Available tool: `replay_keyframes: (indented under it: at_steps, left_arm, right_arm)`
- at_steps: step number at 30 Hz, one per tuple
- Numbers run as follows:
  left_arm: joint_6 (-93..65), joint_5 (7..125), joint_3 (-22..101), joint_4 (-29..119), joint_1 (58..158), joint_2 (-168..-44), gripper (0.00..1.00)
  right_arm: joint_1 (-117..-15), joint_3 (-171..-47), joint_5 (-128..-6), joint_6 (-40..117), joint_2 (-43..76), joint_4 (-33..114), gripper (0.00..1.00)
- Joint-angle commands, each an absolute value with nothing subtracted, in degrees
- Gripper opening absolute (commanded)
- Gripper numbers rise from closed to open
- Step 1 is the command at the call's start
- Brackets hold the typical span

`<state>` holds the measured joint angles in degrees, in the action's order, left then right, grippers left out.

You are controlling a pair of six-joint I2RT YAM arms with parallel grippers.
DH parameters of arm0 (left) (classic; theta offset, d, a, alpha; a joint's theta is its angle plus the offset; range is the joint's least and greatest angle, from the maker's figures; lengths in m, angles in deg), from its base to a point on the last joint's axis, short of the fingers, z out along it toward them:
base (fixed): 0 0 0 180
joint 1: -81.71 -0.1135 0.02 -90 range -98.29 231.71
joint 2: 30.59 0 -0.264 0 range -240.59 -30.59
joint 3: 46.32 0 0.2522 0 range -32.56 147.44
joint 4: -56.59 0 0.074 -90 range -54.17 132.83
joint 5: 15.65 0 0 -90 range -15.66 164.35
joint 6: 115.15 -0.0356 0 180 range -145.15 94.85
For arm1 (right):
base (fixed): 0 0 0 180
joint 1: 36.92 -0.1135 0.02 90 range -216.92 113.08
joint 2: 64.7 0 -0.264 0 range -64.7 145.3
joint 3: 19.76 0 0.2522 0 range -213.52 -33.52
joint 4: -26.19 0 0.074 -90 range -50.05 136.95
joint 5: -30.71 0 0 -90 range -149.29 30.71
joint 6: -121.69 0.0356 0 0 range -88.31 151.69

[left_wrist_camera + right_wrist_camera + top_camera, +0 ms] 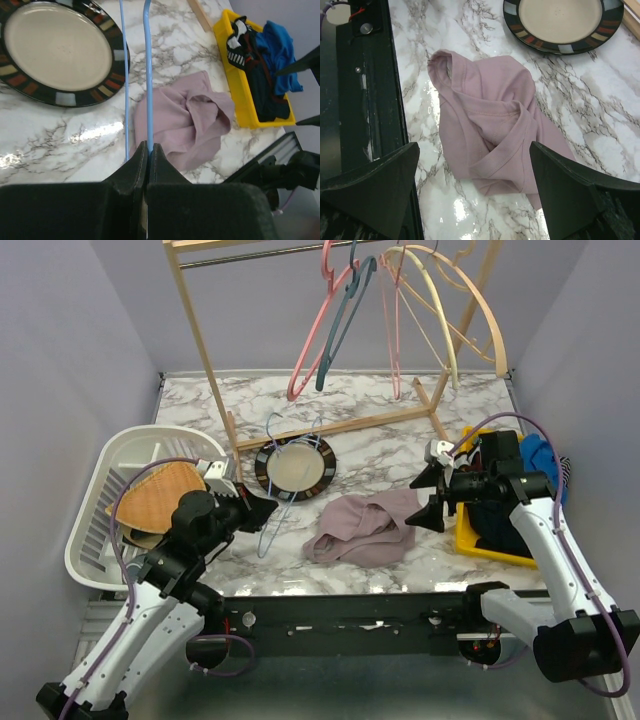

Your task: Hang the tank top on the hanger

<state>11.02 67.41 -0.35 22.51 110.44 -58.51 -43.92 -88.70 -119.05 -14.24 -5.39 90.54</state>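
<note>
The mauve tank top (362, 527) lies crumpled on the marble table, right of centre. The thin light-blue hanger (268, 540) is held up partly over the plate, reaching toward the near edge. My left gripper (268, 512) is shut on one wire of the hanger (147, 75), just left of the tank top (185, 125). The hanger's second wire runs beside the jaws, outside them. My right gripper (412, 503) stands open at the tank top's right edge. In the right wrist view it (474, 150) hovers over the tank top (490, 125), with nothing between the fingers.
A dark-rimmed plate (295, 467) sits behind the tank top. A white basket (100, 530) stands at the left, and a yellow bin (470, 530) of dark and blue clothes at the right. A wooden rack (200, 330) at the back carries pink, teal and cream hangers.
</note>
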Motion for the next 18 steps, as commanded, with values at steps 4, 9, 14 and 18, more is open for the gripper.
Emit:
replay_keyframes:
  at_steps: [4, 9, 14, 18]
  left_arm:
    - [8.87, 49.31, -0.57, 24.98, 110.45, -60.91, 0.0]
    - [7.02, 40.95, -0.3, 27.36, 111.15, -63.8, 0.0]
    - [7.29, 37.69, -0.22, 32.71, 116.15, -68.72, 0.0]
    - [5.18, 39.97, 3.37, 34.48, 125.45, -75.13, 0.0]
  right_arm:
    - [-43.6, -90.83, -122.21, -23.59, -7.48, 94.62, 1.0]
    - [-43.6, -92.05, -126.16, -27.01, -7.49, 95.13, 1.0]
    - [-43.6, -95.57, -131.0, -34.55, -4.76, 102.77, 1.0]
    - [-43.6, -95.22, -130.05, -33.44, -4.93, 101.48, 1.0]
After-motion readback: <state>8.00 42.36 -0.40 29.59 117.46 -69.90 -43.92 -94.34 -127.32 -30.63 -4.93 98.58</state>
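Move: The left hand already holds the blue hanger. The tank top lies about 22 cm to that hand's right and 3 cm ahead, some 17 cm below. The plate is about 23 cm ahead and 3 cm to the right; the dish rack is about 33 cm to the left and 6 cm ahead, both roughly 15 cm lower. From the right hand, the tank top is about 10 cm left, 2 cm ahead and well below. Still pinching the blue hanger in shut fingers, the left hand swings it to the right and back towards the tank top, about 10 cm in all and nearly level, turning some 30 degrees clockwise. The empty right hand rises about 4 cm at the tank top's right side, twisting slightly, fingers staying wide open. ##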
